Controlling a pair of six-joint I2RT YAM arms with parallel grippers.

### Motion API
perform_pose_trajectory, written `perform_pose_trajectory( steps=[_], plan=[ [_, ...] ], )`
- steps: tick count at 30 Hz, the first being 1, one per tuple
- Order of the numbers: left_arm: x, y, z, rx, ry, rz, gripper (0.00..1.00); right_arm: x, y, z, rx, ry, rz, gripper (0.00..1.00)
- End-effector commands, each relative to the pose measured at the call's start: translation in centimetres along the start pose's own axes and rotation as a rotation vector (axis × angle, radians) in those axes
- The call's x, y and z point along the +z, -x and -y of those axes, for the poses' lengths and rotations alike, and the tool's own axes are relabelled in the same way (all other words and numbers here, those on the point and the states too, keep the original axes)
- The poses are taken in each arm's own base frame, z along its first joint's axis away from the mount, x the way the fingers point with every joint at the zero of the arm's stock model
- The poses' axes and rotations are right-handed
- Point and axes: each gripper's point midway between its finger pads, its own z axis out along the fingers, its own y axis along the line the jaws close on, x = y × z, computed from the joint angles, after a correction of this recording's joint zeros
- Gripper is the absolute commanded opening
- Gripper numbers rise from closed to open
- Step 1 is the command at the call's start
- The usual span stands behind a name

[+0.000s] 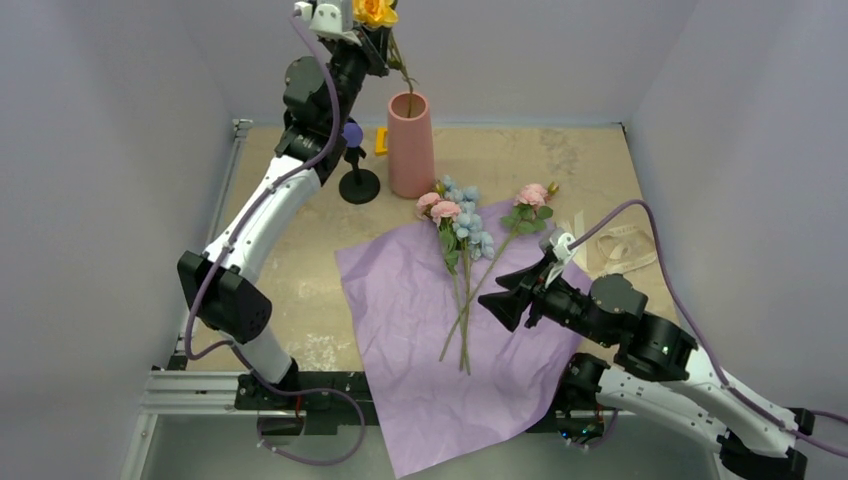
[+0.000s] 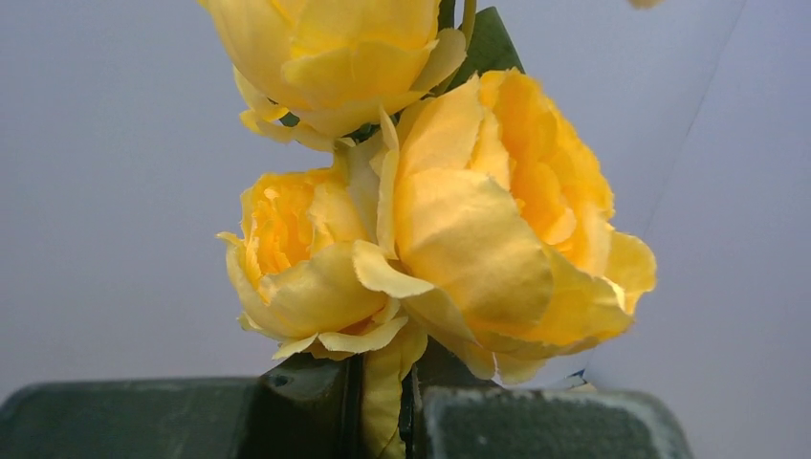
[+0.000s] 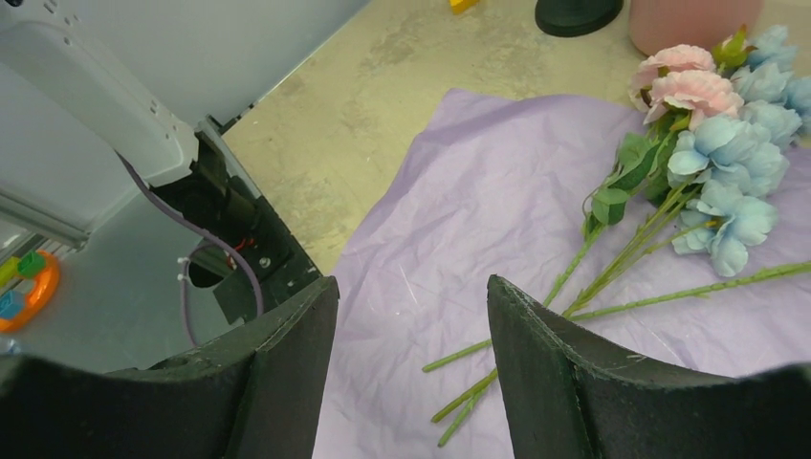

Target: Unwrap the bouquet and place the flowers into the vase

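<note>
My left gripper is raised high above the salmon-pink vase and shut on yellow flowers. Their stem hangs down into the vase mouth. In the left wrist view the yellow roses fill the frame, with a petal pinched between the jaws. The lilac wrap lies spread flat on the table. Pink and pale-blue flowers and another pink stem lie on it. My right gripper hovers open over the wrap, right of the stem ends; nothing sits between its fingers.
A black stand with a purple top is just left of the vase, with a small yellow piece behind it. The cream ribbon lies on the table to the right of the wrap. Grey walls close in on three sides.
</note>
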Motion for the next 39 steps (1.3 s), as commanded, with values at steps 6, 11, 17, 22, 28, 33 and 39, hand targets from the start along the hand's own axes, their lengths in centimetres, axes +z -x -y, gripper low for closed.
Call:
perform_pose_trajectory(
  steps=[6, 11, 17, 22, 28, 33, 39],
  plan=[
    [-0.3, -8.5, -1.8, -0.066, 0.037, -0.105, 0.0, -1.8, 3.0, 0.2, -0.022, -0.031, 0.096, 0.63],
    [-1.0, -12.3, -2.6, -0.073, 0.061, -0.151, 0.0, -1.5, 2.4, 0.4, -0.018, -0.038, 0.079, 0.63],
    [-1.3, -14.9, -3.4, -0.021, 0.074, -0.202, 0.0, -1.6, 2.0, 0.7, -0.012, -0.047, 0.076, 0.63],
    [-1.6, -15.4, -3.8, 0.0, 0.087, -0.214, 0.02, -1.6, 2.0, 0.9, -0.013, -0.055, 0.077, 0.63],
    [-1.7, -14.4, -3.8, 0.001, 0.094, -0.203, 0.44, -1.5, 2.2, 0.8, -0.015, -0.059, 0.075, 0.63],
    [-2.0, -13.5, -3.6, 0.003, 0.089, -0.197, 0.59, -1.7, 2.6, 0.8, -0.017, -0.061, 0.083, 0.63],
    [-3.0, -10.6, -3.4, -0.008, 0.097, -0.156, 0.71, -2.1, 2.9, 0.9, -0.017, -0.066, 0.091, 0.63]
  ],
)
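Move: The yellow flowers are in my left hand, their stem hanging to the vase mouth, which lies about 9 cm ahead, 4 cm right and some 22 cm below that hand. The black stand with the purple top is about 12 cm left of the vase; the loose pink and blue blooms lie some 10 cm right of the vase and 7 cm nearer me. From my right hand the vase mouth is about 44 cm ahead, 15 cm left and 3 cm higher. I lower the yellow flowers into the vase with my left hand, sinking some 17 cm while reaching about 5 cm forward and slightly right, the wrist tipping the raised fingers down towards level. Just above the rim I stop, hold there, and open my fingers wide to let go of the stem. ##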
